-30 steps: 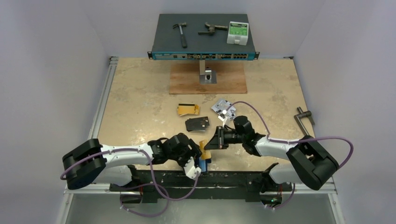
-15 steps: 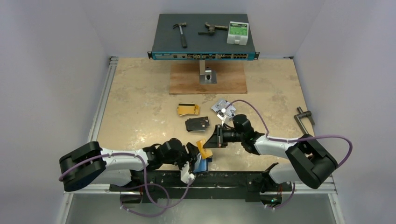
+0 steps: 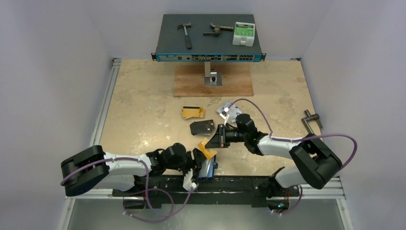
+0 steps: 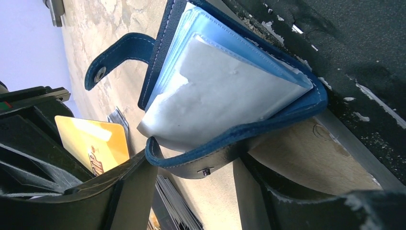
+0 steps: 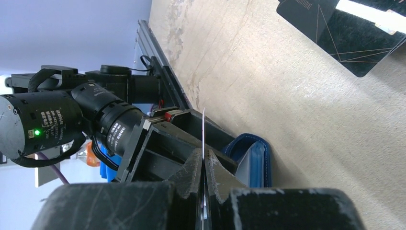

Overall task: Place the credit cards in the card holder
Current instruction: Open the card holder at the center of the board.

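Observation:
The dark blue card holder [image 3: 208,167] lies open at the table's near edge, its clear sleeves [image 4: 225,91] fanned out and its snap tab [image 4: 119,50] loose. My left gripper [image 4: 191,160] straddles its lower cover, which bows between the fingers [image 4: 127,191]. My right gripper [image 3: 216,140] is shut on a gold credit card [image 3: 206,148], held just above the holder and seen edge-on [image 5: 203,127] in the right wrist view. More credit cards lie further back: gold ones [image 3: 193,112], black ones [image 3: 203,127] and silver ones [image 3: 229,109].
A black rail [image 3: 239,182] runs along the near edge right beside the holder. At the back are a wooden board [image 3: 191,81] with a metal bracket and a network switch [image 3: 208,56] carrying a hammer and tools. A metal crank [image 3: 312,118] lies at the right.
My left jaws have closed in on the holder's cover. My right gripper has drawn slightly back with the gold card.

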Robot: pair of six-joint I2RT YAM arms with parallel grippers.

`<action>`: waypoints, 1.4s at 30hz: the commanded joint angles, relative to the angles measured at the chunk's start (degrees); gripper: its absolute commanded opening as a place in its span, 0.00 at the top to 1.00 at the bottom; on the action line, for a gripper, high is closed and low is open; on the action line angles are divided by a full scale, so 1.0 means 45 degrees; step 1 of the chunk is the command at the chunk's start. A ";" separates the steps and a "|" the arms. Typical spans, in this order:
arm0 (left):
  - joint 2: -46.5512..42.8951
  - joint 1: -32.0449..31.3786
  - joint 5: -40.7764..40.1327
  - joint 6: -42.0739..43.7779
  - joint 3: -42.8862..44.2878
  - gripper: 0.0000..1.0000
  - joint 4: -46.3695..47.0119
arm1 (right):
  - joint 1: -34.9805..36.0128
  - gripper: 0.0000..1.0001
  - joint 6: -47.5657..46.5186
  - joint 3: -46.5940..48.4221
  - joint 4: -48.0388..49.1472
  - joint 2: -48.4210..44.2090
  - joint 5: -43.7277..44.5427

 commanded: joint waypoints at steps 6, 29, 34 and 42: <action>-0.0193 -0.0208 0.1226 0.0552 0.0189 0.58 -0.0348 | 0.0153 1.00 -0.0663 0.0218 -0.1680 -0.1475 0.0002; -0.0606 -0.0203 0.0260 -0.0604 0.0469 0.75 -0.2068 | -0.0350 1.00 -0.1537 -0.0166 -0.9082 -0.7735 -0.0495; -0.0609 -0.0209 0.0033 -0.0833 0.0441 0.77 -0.1836 | 0.0794 1.00 -0.1459 -0.0641 -0.9328 -0.7238 0.0339; -0.0588 -0.0204 -0.0076 -0.0703 0.0237 0.80 -0.1387 | 0.1559 1.00 -0.1062 -0.1189 -0.8999 -0.7053 0.1781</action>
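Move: The open card holder's middle is about 9 cm back from the right hand, a centimetre to its left and 8 cm below; the black cards lie some 8 cm ahead of that hand, 3 cm to its left and 9 cm below, the gold card stack 14 cm ahead, 7 cm left and 9 cm below. From the left hand, whose fingers straddle the holder's loose cover, the holder's middle is about 4 cm to the right, 2 cm back and 1 cm lower. Still pinching the yellow card, the right hand swings from beyond the holder round to its right side: first up and to the right, nearly 5 cm up and 6 cm over, then back about 10 cm in all while sinking to roughly its starting height, the wrist rolling some 10 degrees. Meanwhile the left hand closes its fingers from over half open to about a quarter open, settling on the curled cover, and eases a couple of centimetres left and down and about 1 cm back. ##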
